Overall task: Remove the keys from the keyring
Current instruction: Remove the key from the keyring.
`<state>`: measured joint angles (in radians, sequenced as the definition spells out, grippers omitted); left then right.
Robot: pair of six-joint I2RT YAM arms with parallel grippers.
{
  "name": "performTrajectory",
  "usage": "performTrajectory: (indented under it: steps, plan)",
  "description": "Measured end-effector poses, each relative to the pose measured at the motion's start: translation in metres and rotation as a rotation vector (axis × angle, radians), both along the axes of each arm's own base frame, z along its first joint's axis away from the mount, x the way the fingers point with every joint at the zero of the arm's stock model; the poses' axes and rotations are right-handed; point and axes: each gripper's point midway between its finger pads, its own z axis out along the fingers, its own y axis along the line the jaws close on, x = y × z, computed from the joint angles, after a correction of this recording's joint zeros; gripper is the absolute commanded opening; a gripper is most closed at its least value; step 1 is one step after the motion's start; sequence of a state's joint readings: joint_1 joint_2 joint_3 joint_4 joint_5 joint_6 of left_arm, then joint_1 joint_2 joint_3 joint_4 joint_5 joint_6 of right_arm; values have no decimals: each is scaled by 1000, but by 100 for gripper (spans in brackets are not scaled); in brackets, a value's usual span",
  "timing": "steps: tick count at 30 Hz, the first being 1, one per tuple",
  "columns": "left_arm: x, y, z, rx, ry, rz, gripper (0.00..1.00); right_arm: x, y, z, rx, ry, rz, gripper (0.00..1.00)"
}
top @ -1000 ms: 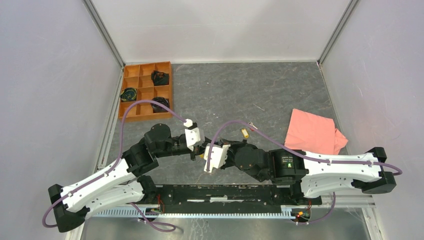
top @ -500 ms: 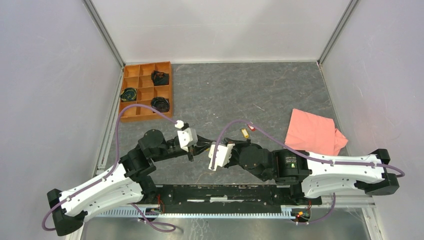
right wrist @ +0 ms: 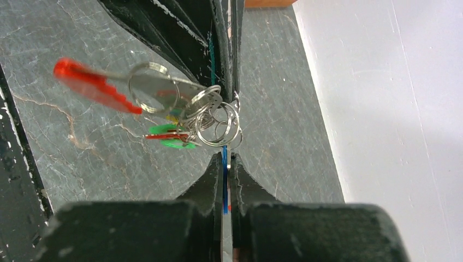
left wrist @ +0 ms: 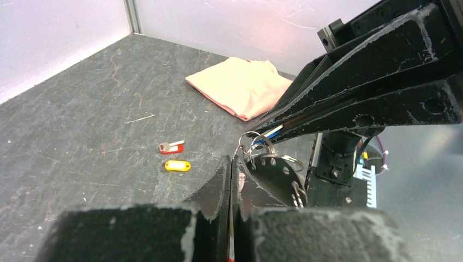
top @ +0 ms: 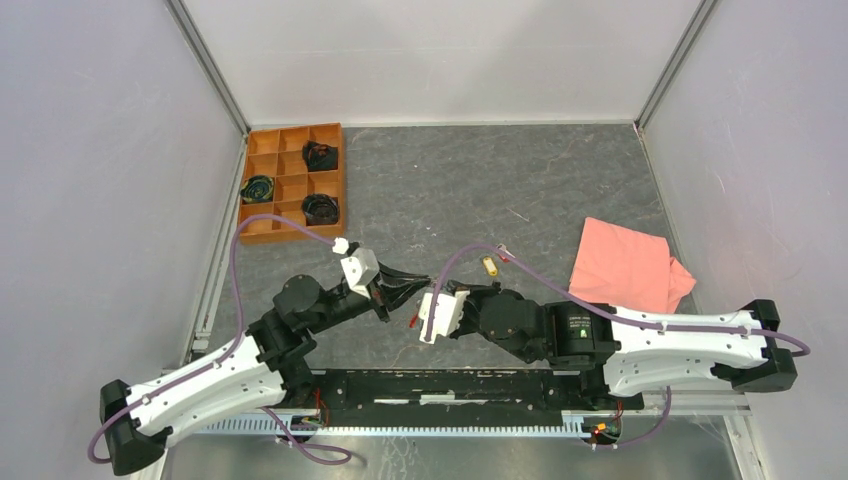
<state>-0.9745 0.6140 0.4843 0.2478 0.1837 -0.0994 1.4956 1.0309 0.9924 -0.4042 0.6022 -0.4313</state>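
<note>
Over the table's near middle my two grippers meet tip to tip. My left gripper (top: 404,297) (left wrist: 230,159) is shut on a metal ring of the keyring (right wrist: 217,117). Its cluster of metal rings hangs between the two sets of fingertips. My right gripper (top: 413,318) (right wrist: 225,157) is shut on a blue key (right wrist: 224,155) that is on the rings. A red key (right wrist: 90,83) and a green key (right wrist: 170,136) dangle from the cluster, the red one blurred. A loose red key (left wrist: 171,146) and a yellow key (left wrist: 177,165) lie on the table.
A pink cloth (top: 625,265) lies at the right of the grey table (top: 450,190). An orange compartment tray (top: 270,187) with dark coiled items stands at the back left. White walls close the sides, and the arms' base rail runs along the near edge.
My left gripper has turned and its jaws have stayed shut. The right gripper has barely moved, still shut on the blue key.
</note>
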Motion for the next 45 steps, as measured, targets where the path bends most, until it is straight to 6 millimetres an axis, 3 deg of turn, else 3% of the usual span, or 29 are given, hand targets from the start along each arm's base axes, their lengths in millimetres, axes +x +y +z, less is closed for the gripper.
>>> performTrajectory:
  steps: [10,15,25,32,45]
  plan:
    - [-2,6,14,-209,46,16,2,1,8,11,73,-7,1,0]
    - [-6,12,31,-301,27,7,2,-1,12,18,113,-2,15,0]
    - [-8,17,40,-363,-1,5,3,-3,17,26,151,-3,32,0]
    - [-6,18,40,-358,-15,20,21,-5,20,50,191,-37,71,0]
    - [-4,14,38,-287,-74,23,28,-8,22,67,153,-129,151,0]
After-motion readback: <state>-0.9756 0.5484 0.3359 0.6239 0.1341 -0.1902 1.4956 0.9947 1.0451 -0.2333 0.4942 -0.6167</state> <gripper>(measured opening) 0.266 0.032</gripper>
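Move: From the left gripper, pinching one end of the keyring's metal plate, the keyring's middle lies about 3 cm back and 3 cm below. The blue key, held in the right gripper, is roughly 3 cm to the right, 1 cm back. The keyring's middle is about 2 cm back from the right gripper, 3 cm left, 3 cm below. From the left gripper, on the table some 26 cm below, the yellow key lies 11 cm ahead and 11 right, the red key 14 ahead and 14 right. Keep the right gripper shut on the blue key and raise it about 7 cm, easing 2 cm left. Alongside, lift the left gripper some 4 cm and slightly left, tipping its fingers up about 20 degrees with the plate's end still pinched; then hold it near there and open the fingers about a quarter to let go of the plate. ##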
